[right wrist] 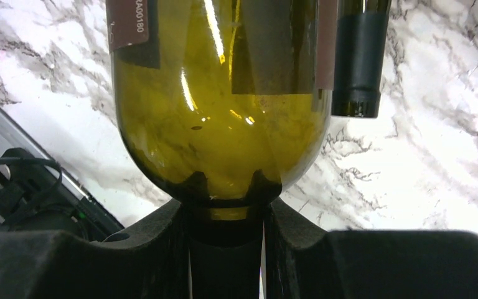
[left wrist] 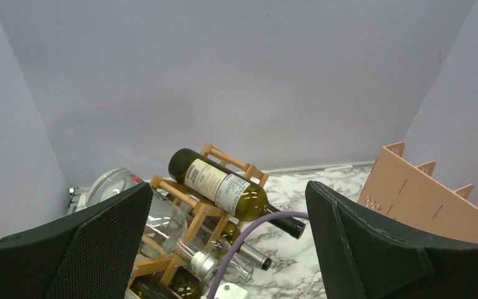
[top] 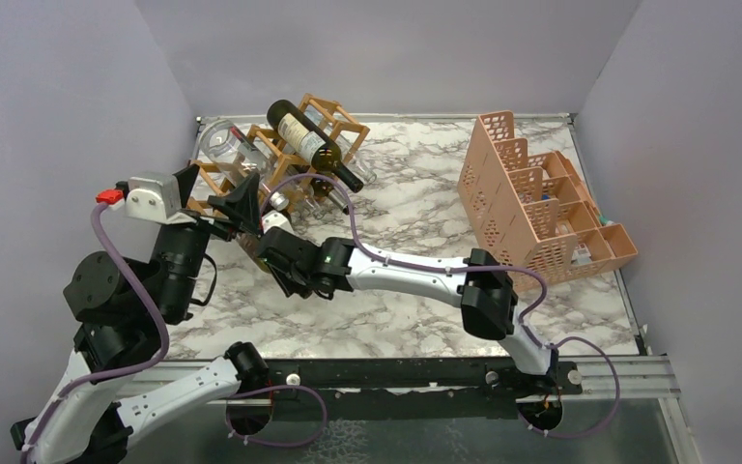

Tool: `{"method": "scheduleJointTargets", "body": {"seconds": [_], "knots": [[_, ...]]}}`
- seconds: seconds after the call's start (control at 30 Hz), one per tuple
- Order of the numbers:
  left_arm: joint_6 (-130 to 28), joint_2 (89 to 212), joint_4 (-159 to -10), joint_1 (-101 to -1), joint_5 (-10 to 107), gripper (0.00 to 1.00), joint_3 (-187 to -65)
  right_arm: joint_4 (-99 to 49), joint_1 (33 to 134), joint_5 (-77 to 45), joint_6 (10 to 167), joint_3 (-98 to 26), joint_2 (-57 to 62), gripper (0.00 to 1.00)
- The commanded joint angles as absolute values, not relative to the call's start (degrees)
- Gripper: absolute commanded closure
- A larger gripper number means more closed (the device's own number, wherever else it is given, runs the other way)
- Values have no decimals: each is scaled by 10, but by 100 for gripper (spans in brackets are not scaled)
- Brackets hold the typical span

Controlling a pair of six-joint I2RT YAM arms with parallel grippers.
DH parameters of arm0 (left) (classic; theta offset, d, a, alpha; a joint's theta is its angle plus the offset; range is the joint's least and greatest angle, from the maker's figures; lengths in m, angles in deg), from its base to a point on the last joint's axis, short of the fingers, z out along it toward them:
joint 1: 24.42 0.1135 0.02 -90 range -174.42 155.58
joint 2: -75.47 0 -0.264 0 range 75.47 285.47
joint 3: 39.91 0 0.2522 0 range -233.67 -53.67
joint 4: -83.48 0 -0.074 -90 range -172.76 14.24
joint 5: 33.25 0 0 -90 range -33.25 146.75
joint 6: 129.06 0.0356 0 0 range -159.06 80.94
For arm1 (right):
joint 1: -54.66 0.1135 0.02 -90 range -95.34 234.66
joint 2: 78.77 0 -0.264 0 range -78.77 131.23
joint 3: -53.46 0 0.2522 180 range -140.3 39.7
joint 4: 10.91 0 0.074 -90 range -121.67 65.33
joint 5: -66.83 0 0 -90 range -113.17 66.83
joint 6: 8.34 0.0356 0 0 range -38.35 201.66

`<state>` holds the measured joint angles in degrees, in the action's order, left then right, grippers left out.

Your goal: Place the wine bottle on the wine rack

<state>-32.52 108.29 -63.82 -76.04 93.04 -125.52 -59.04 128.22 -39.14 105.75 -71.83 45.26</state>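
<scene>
My right gripper (right wrist: pixel 224 215) is shut on the neck of a green wine bottle (right wrist: pixel 224 112), whose body with a dark label stretches away over the marble. From above, this gripper (top: pixel 269 242) sits at the near side of the wooden wine rack (top: pixel 295 159), and the held bottle is mostly hidden under the left arm. The wine rack (left wrist: pixel 193 215) carries a green bottle with a white label (left wrist: pixel 224 187) on top and clear bottles (left wrist: pixel 121 190) in lower cells. My left gripper (left wrist: pixel 230 249) hangs open above the rack's near-left side (top: pixel 217 193), holding nothing.
A pink plastic grid crate (top: pixel 536 203) stands at the right of the marble table (top: pixel 415 232). Another dark bottle neck (right wrist: pixel 356 62) lies beside the held bottle. A purple cable (left wrist: pixel 249 240) crosses in front of the rack. Grey walls close three sides.
</scene>
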Motion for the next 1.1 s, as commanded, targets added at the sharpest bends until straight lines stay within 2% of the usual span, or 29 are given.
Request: {"method": "scheduleJointTargets", "body": {"seconds": [0.0,0.43,1.07], "knots": [[-319,1109,-620,-762,959,1,-1281,-573,1286,-443,1034,-794,469,92],[-342,1113,-618,-761,951,1,-1269,-602,1287,-462,994,-902,548,79],[-364,1095,-605,-761,953,1,-1276,-520,1285,-487,960,-913,580,61]]}}
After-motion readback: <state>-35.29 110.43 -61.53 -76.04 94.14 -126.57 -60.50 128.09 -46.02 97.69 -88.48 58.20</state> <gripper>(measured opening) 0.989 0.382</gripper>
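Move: Ahead and to the left of the right hand, which grips the wine bottle by its neck, base first, lies the rack's low left-end slot, about 16 cm ahead, 14 cm left and 4 cm lower. The racked dark bottle lies some 16 cm ahead and 4 cm left, slightly lower; the clear bottle on the tier above lies around 22 cm ahead, 8 cm left and 8 cm up. From the open left hand, the slot is roughly 16 cm ahead, 12 cm left and 40 cm below. Feeding the wine bottle base-first towards the low left-end slot, the right hand travels forward and left about 5 cm, passing beside the racked dark bottle's neck, and sinks a little in the second half. The wrist tips the fingers up some 10 degrees; they keep their pinch on the neck, the gripping effort dropping off only at the very end. ##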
